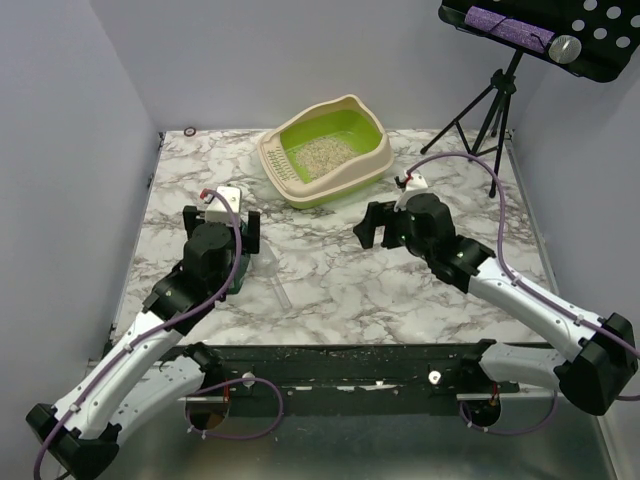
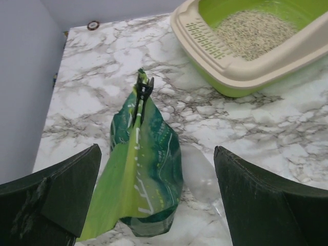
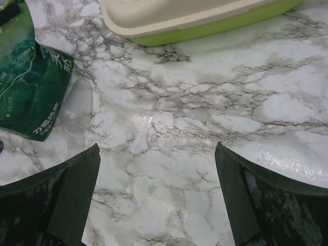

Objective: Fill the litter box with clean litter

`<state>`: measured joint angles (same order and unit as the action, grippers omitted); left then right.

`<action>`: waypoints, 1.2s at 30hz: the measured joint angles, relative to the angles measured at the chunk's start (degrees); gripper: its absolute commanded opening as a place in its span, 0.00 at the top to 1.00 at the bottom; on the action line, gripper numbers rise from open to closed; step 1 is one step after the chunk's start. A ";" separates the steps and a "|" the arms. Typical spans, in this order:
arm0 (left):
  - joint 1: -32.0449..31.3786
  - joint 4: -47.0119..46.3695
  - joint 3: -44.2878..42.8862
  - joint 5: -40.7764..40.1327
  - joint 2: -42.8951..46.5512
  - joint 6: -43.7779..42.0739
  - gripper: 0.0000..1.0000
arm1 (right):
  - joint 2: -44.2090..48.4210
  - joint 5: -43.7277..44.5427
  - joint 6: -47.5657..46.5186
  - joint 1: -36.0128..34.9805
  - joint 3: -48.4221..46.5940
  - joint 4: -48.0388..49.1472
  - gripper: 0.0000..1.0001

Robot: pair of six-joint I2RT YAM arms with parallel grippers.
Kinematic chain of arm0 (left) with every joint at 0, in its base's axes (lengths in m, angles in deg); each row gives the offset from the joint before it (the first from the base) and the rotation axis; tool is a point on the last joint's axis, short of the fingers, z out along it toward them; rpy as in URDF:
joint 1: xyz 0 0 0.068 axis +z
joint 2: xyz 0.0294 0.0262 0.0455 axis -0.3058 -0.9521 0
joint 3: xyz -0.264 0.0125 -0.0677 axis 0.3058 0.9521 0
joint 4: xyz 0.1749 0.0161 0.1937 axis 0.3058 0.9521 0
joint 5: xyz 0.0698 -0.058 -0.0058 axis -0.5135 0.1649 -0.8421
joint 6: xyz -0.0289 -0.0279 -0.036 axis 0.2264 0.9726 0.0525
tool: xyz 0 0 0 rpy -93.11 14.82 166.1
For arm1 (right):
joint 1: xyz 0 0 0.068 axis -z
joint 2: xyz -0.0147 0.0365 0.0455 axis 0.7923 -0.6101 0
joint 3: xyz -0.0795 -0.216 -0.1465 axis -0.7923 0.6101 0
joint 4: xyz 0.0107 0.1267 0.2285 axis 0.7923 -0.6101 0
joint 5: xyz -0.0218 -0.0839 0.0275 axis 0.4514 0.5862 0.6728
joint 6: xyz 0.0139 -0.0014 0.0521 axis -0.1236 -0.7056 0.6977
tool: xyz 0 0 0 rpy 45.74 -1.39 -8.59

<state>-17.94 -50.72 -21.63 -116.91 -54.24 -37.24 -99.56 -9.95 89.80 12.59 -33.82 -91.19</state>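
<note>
The litter box (image 1: 372, 160) stands at the back of the table, lime-green inside with a beige rim (image 2: 204, 45). A patch of pale litter (image 1: 322, 154) covers part of its floor (image 2: 252, 31). My left gripper (image 2: 157, 148) hangs open above a green printed bag (image 2: 148, 164) that a black clip (image 2: 144, 92) holds closed. A clear scoop (image 2: 204, 177) lies on the marble right of the bag. My right gripper (image 3: 157, 146) is open over bare marble, in front of the box (image 3: 205, 23), with nothing between its fingers.
A small ring (image 1: 190, 130) lies at the table's back left corner. A black stand on a tripod (image 1: 497, 95) rises from the table at the back right corner. Grey walls close in the left and the back. The bag (image 3: 28, 87) and scoop (image 3: 77, 105) sit left of my right gripper.
</note>
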 measured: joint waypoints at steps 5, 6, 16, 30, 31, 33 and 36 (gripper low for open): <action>0.07 2.67 -5.40 -5.95 -6.64 -0.42 0.01 | -1.57 -3.69 0.63 0.00 0.00 1.42 0.00; 0.50 2.71 -5.46 -6.47 -7.65 -0.74 0.01 | -1.79 -4.37 0.70 0.00 0.00 1.64 0.00; 7.65 2.95 -5.31 -3.80 -12.83 -2.86 0.26 | -2.08 -9.31 2.12 0.00 0.48 4.04 0.00; 11.80 7.45 -4.35 3.39 -18.23 0.00 1.00 | -0.90 -13.99 2.69 0.00 2.12 4.42 0.00; 11.80 7.87 -4.57 3.48 -18.71 0.42 1.00 | -0.76 -14.14 2.71 0.00 2.16 4.39 0.00; 11.80 8.48 -5.38 3.41 -20.13 0.70 1.00 | -0.13 -14.43 2.75 0.00 2.47 4.33 0.00; 11.80 9.01 -6.10 3.67 -21.14 0.87 1.00 | 1.75 -14.49 2.73 0.00 3.28 4.02 0.00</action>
<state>-6.14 -41.72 -27.72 -113.24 -75.37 -36.36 -97.81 -24.44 92.53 12.59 -30.54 -87.17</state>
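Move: The folded top of the litter bag, where it will be gripped, lies about 4 cm ahead of the left hand, 3 cm to its left and 8 cm below. The black clip on that fold sits roughly 5 cm farther out. The scoop lies about 4 cm back and 8 cm to the right, down on the table; the litter box is some 27 cm ahead and 20 cm right. From the right hand the fold is about 33 cm left, nearly level ahead and slightly lower. The left fingers, wide open at first, shut on the litter bag's folded top and pinch it just short of the clip. The hand first goes forward and left over the bag, then sinks about 8 cm onto the fold, tipping down some 20 degrees and turning a little counter-clockwise. The open right hand drifts 3 cm left towards the bag and as much back, also turning counter-clockwise. ##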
